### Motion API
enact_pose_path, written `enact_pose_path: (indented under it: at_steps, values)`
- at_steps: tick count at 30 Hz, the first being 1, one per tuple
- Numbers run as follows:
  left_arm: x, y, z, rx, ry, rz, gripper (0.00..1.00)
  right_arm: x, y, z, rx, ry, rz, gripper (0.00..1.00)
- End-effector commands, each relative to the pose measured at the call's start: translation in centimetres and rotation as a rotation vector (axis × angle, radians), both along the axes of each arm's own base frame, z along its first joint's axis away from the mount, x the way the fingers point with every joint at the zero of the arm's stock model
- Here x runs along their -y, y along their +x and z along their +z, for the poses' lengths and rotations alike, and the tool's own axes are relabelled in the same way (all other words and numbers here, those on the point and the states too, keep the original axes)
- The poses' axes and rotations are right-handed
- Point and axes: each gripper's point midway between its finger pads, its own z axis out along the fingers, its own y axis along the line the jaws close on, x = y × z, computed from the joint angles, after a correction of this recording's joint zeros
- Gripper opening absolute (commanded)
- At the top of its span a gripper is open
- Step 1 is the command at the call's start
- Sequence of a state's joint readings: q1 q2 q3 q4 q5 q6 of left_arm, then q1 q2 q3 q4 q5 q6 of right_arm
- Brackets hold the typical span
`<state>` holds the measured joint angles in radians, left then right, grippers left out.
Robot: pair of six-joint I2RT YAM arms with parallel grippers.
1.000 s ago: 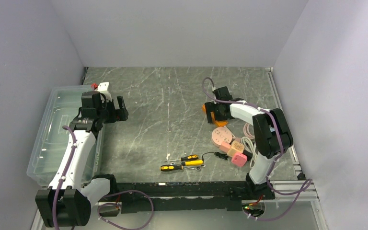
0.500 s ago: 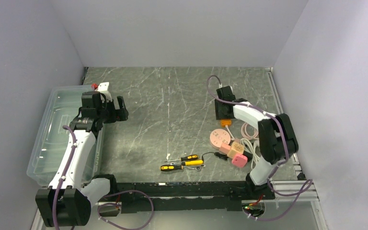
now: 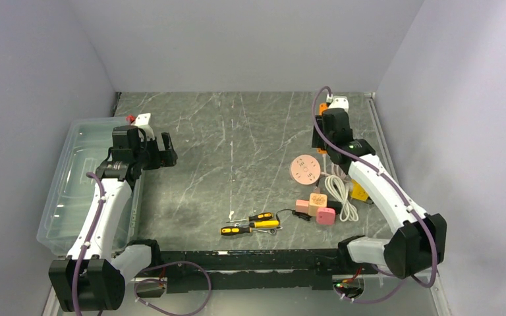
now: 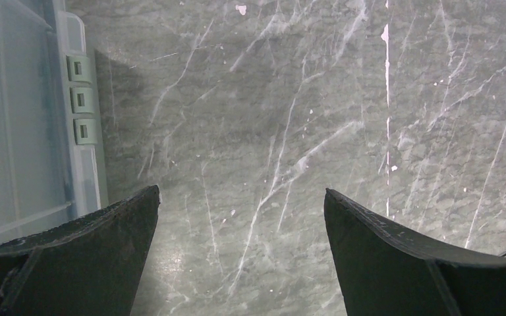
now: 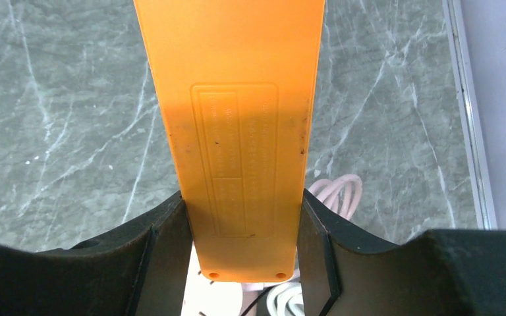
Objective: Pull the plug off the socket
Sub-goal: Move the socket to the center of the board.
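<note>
My right gripper (image 5: 244,197) is shut on an orange power strip (image 5: 237,112) and holds it above the table. Only the strip's labelled back face shows, so any plug in it is hidden. In the top view the right gripper (image 3: 321,137) is at the back right, with a bit of the orange strip (image 3: 316,142) showing at its fingers. A round pink socket (image 3: 304,169) with a coiled pale cable (image 3: 337,187) lies below it. A black plug (image 3: 301,214) on a thin cable lies beside pink and peach cubes (image 3: 316,207). My left gripper (image 3: 166,150) is open and empty over bare table (image 4: 240,191).
A clear plastic bin (image 3: 79,178) stands at the left, its rim next to my left fingers (image 4: 82,125). Two yellow-and-black screwdrivers (image 3: 250,224) lie near the front middle. A yellow piece (image 3: 359,192) shows under the right forearm. A metal rail (image 3: 382,138) runs along the right edge.
The right arm has risen from the table, carrying the orange strip. The pink socket and the cubes have shifted a little. The left arm has not moved.
</note>
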<state>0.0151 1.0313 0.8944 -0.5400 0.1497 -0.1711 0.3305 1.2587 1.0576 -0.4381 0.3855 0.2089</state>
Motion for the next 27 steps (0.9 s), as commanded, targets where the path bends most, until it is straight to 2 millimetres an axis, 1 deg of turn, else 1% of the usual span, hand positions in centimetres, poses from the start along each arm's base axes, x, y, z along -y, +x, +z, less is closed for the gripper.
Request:
enact_pose_path:
  at_steps: [1, 3, 8, 10, 12, 15, 19, 23, 27]
  values:
    - [0.6, 0.7, 2.3, 0.063, -0.016, -0.026, 0.99, -1.2, 1.5, 7.9, 0.209, 0.082, 0.031, 0.16]
    - [0.6, 0.7, 2.3, 0.063, -0.017, -0.026, 0.99, -1.6, 1.5, 9.6, 0.252, 0.104, 0.054, 0.15]
    - [0.8, 0.8, 2.3, 0.063, -0.026, -0.034, 0.99, -2.2, 1.3, 15.0, 0.379, 0.14, 0.099, 0.16]
    - [0.9, 0.8, 2.3, 0.063, -0.029, -0.037, 0.99, -2.8, 1.7, 16.3, 0.408, 0.145, 0.128, 0.16]
    - [0.9, 0.8, 2.3, 0.062, -0.03, -0.039, 0.99, -3.3, 2.4, 16.9, 0.417, 0.145, 0.149, 0.17]
    - [1.0, 0.7, 2.3, 0.062, -0.031, -0.04, 0.99, -4.3, 3.8, 16.9, 0.416, 0.146, 0.178, 0.17]
    - [1.0, 0.7, 2.4, 0.066, -0.034, -0.042, 0.99, -6.4, 6.0, 15.3, 0.399, 0.155, 0.232, 0.17]
    - [1.2, 0.6, 2.6, 0.07, -0.041, -0.051, 0.99, -9.5, 7.7, 13.7, 0.386, 0.166, 0.295, 0.17]
    - [1.3, 0.6, 2.7, 0.073, -0.039, -0.054, 0.99, -14.1, 8.9, 12.3, 0.383, 0.17, 0.363, 0.17]
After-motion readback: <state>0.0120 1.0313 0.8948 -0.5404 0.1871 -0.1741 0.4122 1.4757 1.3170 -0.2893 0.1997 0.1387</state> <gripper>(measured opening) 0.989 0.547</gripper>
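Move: The right gripper already holds the orange socket some 19 cm above the board; the board's centre, where it is to go, lies about 20 cm to the left and 3 cm back. The round pink socket is about 6 cm back and 2 cm left, the beige cube roughly 18 cm back and 3 cm right, the white cord coil 15 cm back and 11 cm right, all near board height. From the left gripper the board's centre is 24 cm right, 2 cm ahead and 18 cm below. Keep the right fingers clamped on the orange socket and first raise it about 10 cm, drawing its trailing cord up after it. Then swing it left and forward towards the board's midline while sinking about 5 cm again, ending some 9 cm left and 7 cm farther out, with the hand turned about 15 degrees counter-clockwise. ##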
